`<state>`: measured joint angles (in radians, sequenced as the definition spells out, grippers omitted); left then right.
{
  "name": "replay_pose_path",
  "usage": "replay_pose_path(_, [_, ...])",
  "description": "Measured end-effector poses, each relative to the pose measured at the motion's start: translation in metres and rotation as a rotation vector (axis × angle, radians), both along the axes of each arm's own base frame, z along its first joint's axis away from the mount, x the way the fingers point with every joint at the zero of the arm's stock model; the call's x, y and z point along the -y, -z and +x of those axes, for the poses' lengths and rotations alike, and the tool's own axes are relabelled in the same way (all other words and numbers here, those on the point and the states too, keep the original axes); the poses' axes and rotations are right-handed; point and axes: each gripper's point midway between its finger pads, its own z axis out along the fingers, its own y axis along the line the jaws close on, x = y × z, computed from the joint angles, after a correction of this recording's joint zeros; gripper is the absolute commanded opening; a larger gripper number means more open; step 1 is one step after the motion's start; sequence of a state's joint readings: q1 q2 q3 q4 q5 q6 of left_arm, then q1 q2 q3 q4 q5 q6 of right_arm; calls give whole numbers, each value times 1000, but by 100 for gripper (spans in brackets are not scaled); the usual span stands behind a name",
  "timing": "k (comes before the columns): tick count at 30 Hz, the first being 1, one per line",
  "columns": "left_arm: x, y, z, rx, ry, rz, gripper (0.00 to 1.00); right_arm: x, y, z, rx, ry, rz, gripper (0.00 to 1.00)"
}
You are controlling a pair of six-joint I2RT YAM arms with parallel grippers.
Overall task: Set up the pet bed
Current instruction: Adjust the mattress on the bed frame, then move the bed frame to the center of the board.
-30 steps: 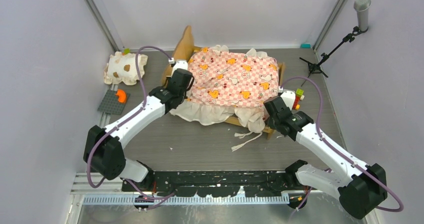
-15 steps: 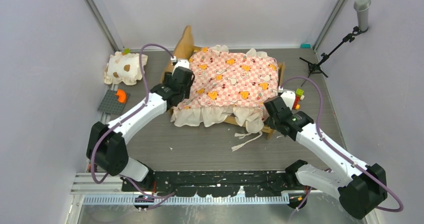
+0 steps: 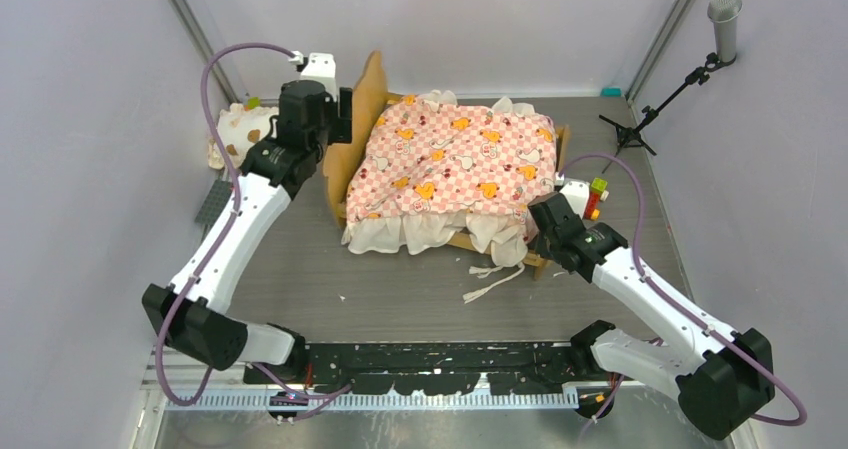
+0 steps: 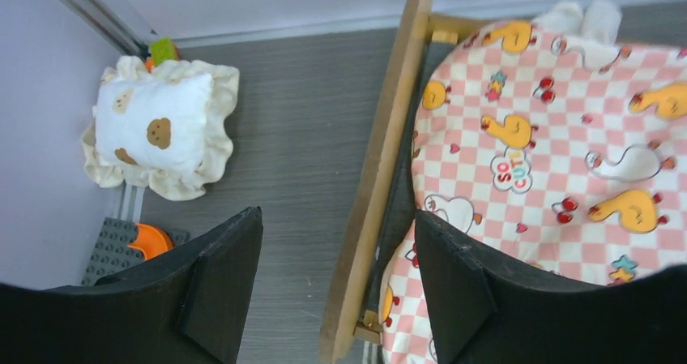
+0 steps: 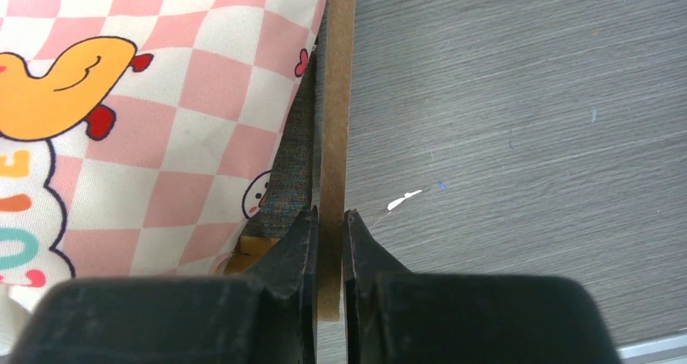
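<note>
The pet bed stands mid-table, its pink checkered mattress lying on the light-wood frame with the cream ruffle hanging over the near side. My left gripper hovers open above the wavy headboard. The board's top edge shows between its fingers and nothing is held. My right gripper is shut on the thin wooden footboard at the bed's near right corner, beside the mattress.
A cream ruffled pillow with brown spots lies by the left wall. Near it is a grey stud plate with an orange piece. Coloured blocks, a microphone stand and white ties lie around the bed.
My left gripper opened, let go of the mattress's left edge and rose back-left over the headboard. The mattress's left side settled lower. The right arm stayed put.
</note>
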<state>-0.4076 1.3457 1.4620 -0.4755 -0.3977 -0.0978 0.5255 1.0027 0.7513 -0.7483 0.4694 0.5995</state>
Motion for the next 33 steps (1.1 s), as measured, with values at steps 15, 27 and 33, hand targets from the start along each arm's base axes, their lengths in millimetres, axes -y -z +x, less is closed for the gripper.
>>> replay_pose_path(15, [3,104,4,-356,89,170,39,0,-2,19,66,-116,-22,1])
replay_pose_path(27, [3,108,-30,-424,59,3,0,24,3,73,3,-188,-39,3])
replay_pose_path(33, [-9,109,-56,-431,3,-49,1,16,2,97,-33,-326,-55,13])
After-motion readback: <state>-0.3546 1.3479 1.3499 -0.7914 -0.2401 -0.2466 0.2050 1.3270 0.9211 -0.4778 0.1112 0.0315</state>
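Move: The headboard's top edge runs almost straight below the open left hand, about 11 cm down and 1 cm back. From that hand the spotted pillow is about 20 cm left and 5 cm ahead, and the mattress's middle some 25 cm right, about level fore and aft. The right hand already holds the footboard's near end, to be taken about 10 cm ahead and 2 cm right; the toy car stands about 10 cm ahead and 10 cm right. The headboard's top edge is met by the left hand, which sinks about 11 cm, tips its fingers down some 25 degrees, closes on the edge and then draws back towards the robot. The footboard's near end, still pinched by the right hand, is carried about 10 cm forward with a slight shift right, the wrist turning counter-clockwise. ##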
